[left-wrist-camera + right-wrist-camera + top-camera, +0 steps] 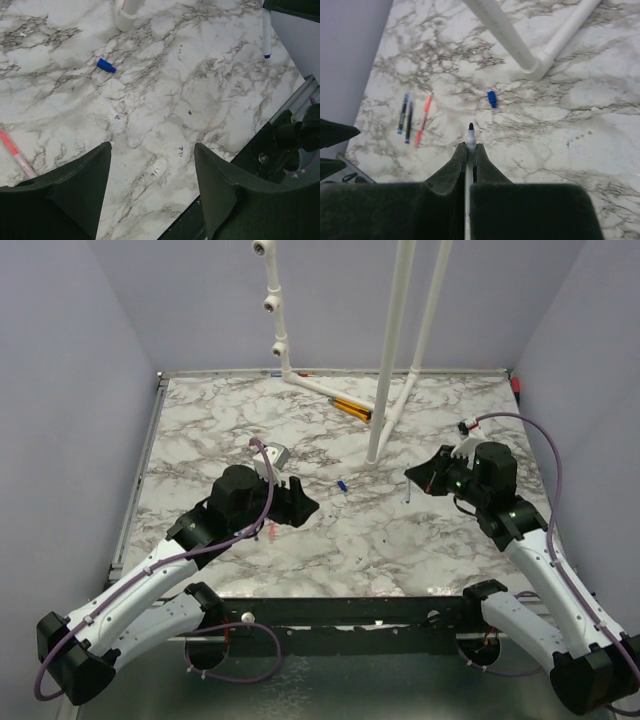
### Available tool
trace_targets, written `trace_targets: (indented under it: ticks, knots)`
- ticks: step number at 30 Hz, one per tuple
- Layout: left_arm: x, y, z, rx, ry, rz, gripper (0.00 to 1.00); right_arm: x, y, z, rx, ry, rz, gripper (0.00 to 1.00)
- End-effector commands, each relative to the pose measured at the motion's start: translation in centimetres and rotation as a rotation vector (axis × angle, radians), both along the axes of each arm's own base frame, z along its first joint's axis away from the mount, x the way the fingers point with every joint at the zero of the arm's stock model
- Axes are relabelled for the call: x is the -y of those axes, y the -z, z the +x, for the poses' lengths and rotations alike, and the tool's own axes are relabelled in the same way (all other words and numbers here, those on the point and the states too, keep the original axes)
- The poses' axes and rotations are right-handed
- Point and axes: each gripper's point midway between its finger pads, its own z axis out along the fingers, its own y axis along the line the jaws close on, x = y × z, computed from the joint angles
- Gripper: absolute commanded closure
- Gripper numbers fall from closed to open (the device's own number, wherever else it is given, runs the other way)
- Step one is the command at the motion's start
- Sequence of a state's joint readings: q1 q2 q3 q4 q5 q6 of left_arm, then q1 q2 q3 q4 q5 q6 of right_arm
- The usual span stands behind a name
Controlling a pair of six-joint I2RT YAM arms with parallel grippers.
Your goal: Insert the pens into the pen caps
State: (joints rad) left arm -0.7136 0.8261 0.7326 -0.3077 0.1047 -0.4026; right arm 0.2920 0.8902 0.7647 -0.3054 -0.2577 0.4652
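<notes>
My right gripper (469, 145) is shut on a thin pen (470, 131) with a pale clear barrel, whose dark tip sticks out past the fingertips. In the left wrist view that pen (266, 32) hangs at the top right and its tip looks blue. A small blue pen cap (342, 484) lies on the marble between the arms (106, 65) (492, 98), ahead of the held tip. My left gripper (298, 502) (152, 145) stands open over bare marble, holding nothing. A pink-red pen (423, 120), a dark pen (410, 122) and a blue pen (402, 114) lie side by side near the left arm.
A white pipe frame (385, 390) stands mid-table, with a foot (535, 65) close behind the blue cap. Orange-and-black sticks (350, 406) lie at the back by the frame. The table's dark front edge (280, 125) runs nearer the arm bases than my left gripper. Lilac walls close in both sides.
</notes>
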Motion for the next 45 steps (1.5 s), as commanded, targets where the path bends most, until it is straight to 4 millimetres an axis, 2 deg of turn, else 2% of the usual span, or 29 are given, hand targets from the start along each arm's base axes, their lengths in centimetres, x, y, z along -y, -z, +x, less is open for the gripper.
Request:
trace_targets:
  ticks: [1, 8, 14, 17, 22, 29, 32, 38, 45]
  knots:
    - [2.4, -2.1, -1.6, 0.006, 0.13, -0.15, 0.32, -2.7, -2.6, -2.7, 0.057, -0.143, 0.132, 1.0]
    - [3.7, -4.9, -3.2, 0.038, 0.228, -0.283, 0.32, -5.0, -5.6, -5.1, 0.131, -0.256, 0.248, 0.99]
    - [4.4, -6.7, -4.4, 0.057, 0.302, -0.36, 0.32, -7.7, -7.9, -6.8, 0.177, -0.36, 0.326, 0.99]
    - [4.5, -7.1, -4.8, 0.056, 0.321, -0.382, 0.32, -9.2, -9.1, -7.4, 0.213, -0.401, 0.352, 0.99]
    - [4.7, -7.7, -5.5, 0.051, 0.347, -0.424, 0.32, -11.8, -10.0, -8.3, 0.232, -0.46, 0.387, 1.0]
    - [4.9, -9.0, -6.7, 0.041, 0.392, -0.54, 0.32, -14.8, -12.8, -9.9, 0.301, -0.52, 0.445, 0.99]
    - [4.8, -9.1, -6.8, 0.041, 0.394, -0.552, 0.32, -15.7, -13.8, -10.4, 0.319, -0.545, 0.48, 1.0]
    - [4.8, -9.6, -7.2, 0.038, 0.403, -0.582, 0.33, -17.3, -14.6, -10.6, 0.335, -0.56, 0.503, 0.99]
    - [4.7, -10.7, -7.6, 0.057, 0.422, -0.624, 0.38, -19.0, -15.7, -10.8, 0.368, -0.564, 0.537, 1.0]
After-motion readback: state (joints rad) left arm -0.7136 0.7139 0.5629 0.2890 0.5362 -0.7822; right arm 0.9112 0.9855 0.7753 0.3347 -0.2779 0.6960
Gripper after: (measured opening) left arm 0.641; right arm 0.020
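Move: The white pen, already gripped upright in the right hand, hangs about 22 cm right of the left hand, 4 cm farther out and 3 cm lower. The left gripper, where the pen is taken, lies roughly 22 cm left of the right hand, 6 cm back and about level. From the left hand, on the table some 20 cm below, the blue pen cap is 14 cm ahead and 10 right; the red pen is 1 cm ahead and 10 left. The white pen, still pinched in the right fingers with its black tip up, is carried left about 18 cm towards the left gripper, rising and drawing back, the right hand turning some 35 degrees counter-clockwise. The left hand rises, backs off and shifts right to meet it, rolling its left side down and turning clockwise, fingers staying open. ##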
